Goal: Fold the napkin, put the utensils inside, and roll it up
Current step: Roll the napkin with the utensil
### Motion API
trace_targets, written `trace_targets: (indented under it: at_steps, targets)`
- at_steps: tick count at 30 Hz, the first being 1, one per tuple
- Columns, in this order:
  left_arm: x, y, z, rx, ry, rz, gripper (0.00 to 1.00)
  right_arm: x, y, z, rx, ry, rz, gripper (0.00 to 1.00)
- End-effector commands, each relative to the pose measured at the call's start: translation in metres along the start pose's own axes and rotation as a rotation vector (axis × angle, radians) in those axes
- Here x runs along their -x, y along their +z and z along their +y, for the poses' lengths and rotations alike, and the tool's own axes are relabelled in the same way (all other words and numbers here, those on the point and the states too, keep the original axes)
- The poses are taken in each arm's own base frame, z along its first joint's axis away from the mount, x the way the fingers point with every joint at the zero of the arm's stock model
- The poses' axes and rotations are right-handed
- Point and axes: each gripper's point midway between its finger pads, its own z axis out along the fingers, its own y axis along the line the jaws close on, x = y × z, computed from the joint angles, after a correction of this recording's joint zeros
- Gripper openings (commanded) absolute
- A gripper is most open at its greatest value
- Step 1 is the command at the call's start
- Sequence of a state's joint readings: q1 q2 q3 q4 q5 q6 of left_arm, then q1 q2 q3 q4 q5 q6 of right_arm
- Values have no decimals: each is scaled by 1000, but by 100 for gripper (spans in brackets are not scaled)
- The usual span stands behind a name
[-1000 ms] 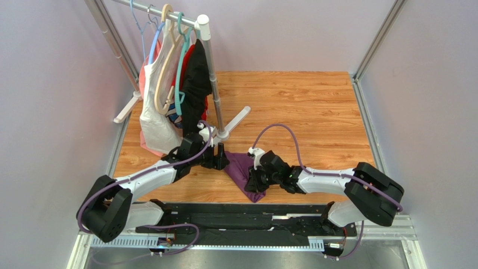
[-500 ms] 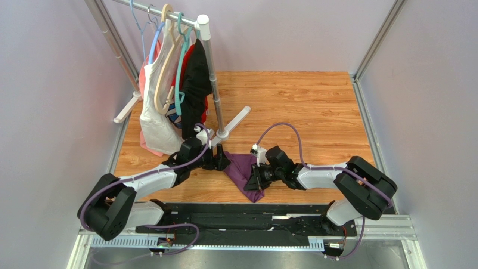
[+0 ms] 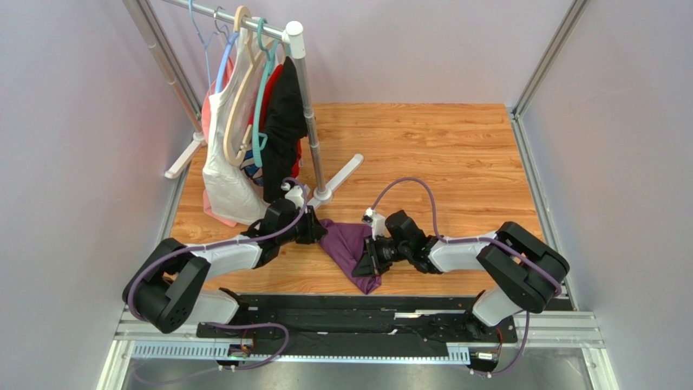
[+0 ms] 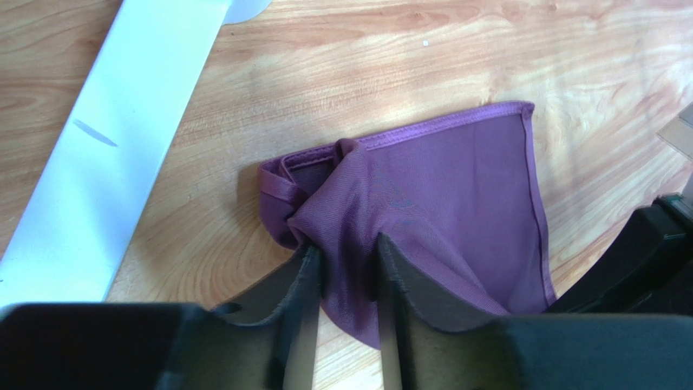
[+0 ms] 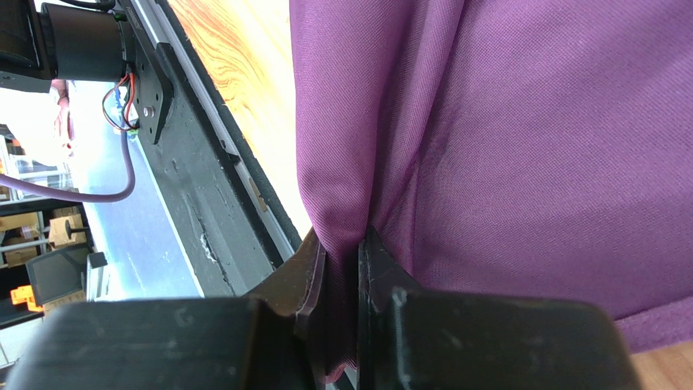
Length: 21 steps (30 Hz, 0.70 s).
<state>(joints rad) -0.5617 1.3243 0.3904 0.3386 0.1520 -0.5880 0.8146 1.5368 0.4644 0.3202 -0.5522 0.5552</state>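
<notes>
The purple napkin [image 3: 350, 242] lies crumpled into a rough triangle on the wooden table between my two arms. My left gripper [image 3: 317, 231] is at its left corner. In the left wrist view the left gripper [image 4: 348, 248] has its jaws drawn in on a bunched fold of the napkin [image 4: 439, 187], which fills the narrow gap at the tips. My right gripper [image 3: 368, 262] is at the napkin's right, near side. In the right wrist view the right gripper [image 5: 342, 240] is shut tight on a pinched fold of the napkin [image 5: 529, 138]. The utensils are out of view.
A clothes rack [image 3: 297, 49] with white, black and red garments on hangers [image 3: 244, 130] stands at the back left. Its white foot [image 3: 346, 172] reaches close to the napkin and shows as the white foot [image 4: 106, 154] in the left wrist view. A black rail [image 3: 350, 313] runs along the near edge.
The left gripper's jaws, wide apart before, have drawn in on the napkin's left corner. The right gripper first shifted slightly away from the near edge, keeping its hold on the cloth.
</notes>
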Motion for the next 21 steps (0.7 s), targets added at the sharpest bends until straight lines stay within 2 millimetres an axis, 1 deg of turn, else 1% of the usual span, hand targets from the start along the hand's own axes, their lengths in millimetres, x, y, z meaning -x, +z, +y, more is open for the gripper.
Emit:
trace_targets:
  at_steps: [1, 2, 3, 4, 5, 6, 7, 11, 13, 14, 15, 16, 17, 18, 20, 21]
  targets:
    - [6, 6, -3, 4, 18, 8, 26, -41, -3, -43, -165, 72, 111, 0]
    - [3, 8, 0, 15, 22, 23, 23, -41, -4, -44, -170, 74, 111, 0]
    - [2, 8, 0, 21, 30, 40, 17, -42, -4, -45, -175, 76, 113, 0]
    - [0, 9, 2, 28, 34, 57, 13, -41, -3, -46, -177, 77, 113, 0]
    - [1, 12, 2, 34, 39, 70, 5, -41, -3, -46, -180, 81, 115, 0]
    - [-5, 12, 7, 56, 50, 106, 3, -43, -3, -48, -190, 85, 119, 0]
    - [-7, 13, 8, 64, 58, 124, 0, -43, -3, -49, -193, 85, 122, 0]
    - [-15, 18, 16, 108, 88, 196, 0, -41, -4, -51, -213, 88, 109, 1]
    - [-20, 18, 21, 133, 102, 222, 0, -38, -7, -50, -220, 81, 96, 7]
    - [-20, 19, 21, 137, 105, 227, 0, -38, -10, -50, -233, 81, 98, 10]
    - [-22, 18, 24, 154, 110, 241, 0, -36, -12, -48, -236, 75, 94, 17]
    - [-24, 18, 24, 157, 114, 248, 0, -34, -14, -47, -242, 72, 93, 20]
    - [-22, 19, 23, 155, 117, 249, 0, -28, -19, -42, -247, 58, 78, 25]
    - [-23, 18, 23, 157, 120, 255, 0, -24, -22, -40, -255, 48, 71, 32]
    - [-20, 20, 20, 151, 128, 256, 0, -18, -33, -37, -290, 26, 64, 38]
    - [-20, 21, 18, 148, 132, 256, 0, -8, -36, -30, -288, 8, 43, 50]
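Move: The far-left end of my napkin roll lies just off my left fingertips, about 1 cm ahead, 1 cm right and 2 cm down. The unrolled flap is level with that hand, some 9 cm to its right, and the rack's white foot about 9 cm ahead and 1 cm right of it. My right hand already pinches the roll; the roll's near-right end lies about 4 cm back and 1 cm right of it. I shut my left fingers on the napkin's bunched far-left end while that hand eases right, down and forward, roughly 2.5 cm in all, rolling slightly so its left side rises. My right hand first keeps its pinch and creeps about 1 cm forward, then opens to about a third and draws back some 2 cm to the right, its fingers still straddling the roll. ##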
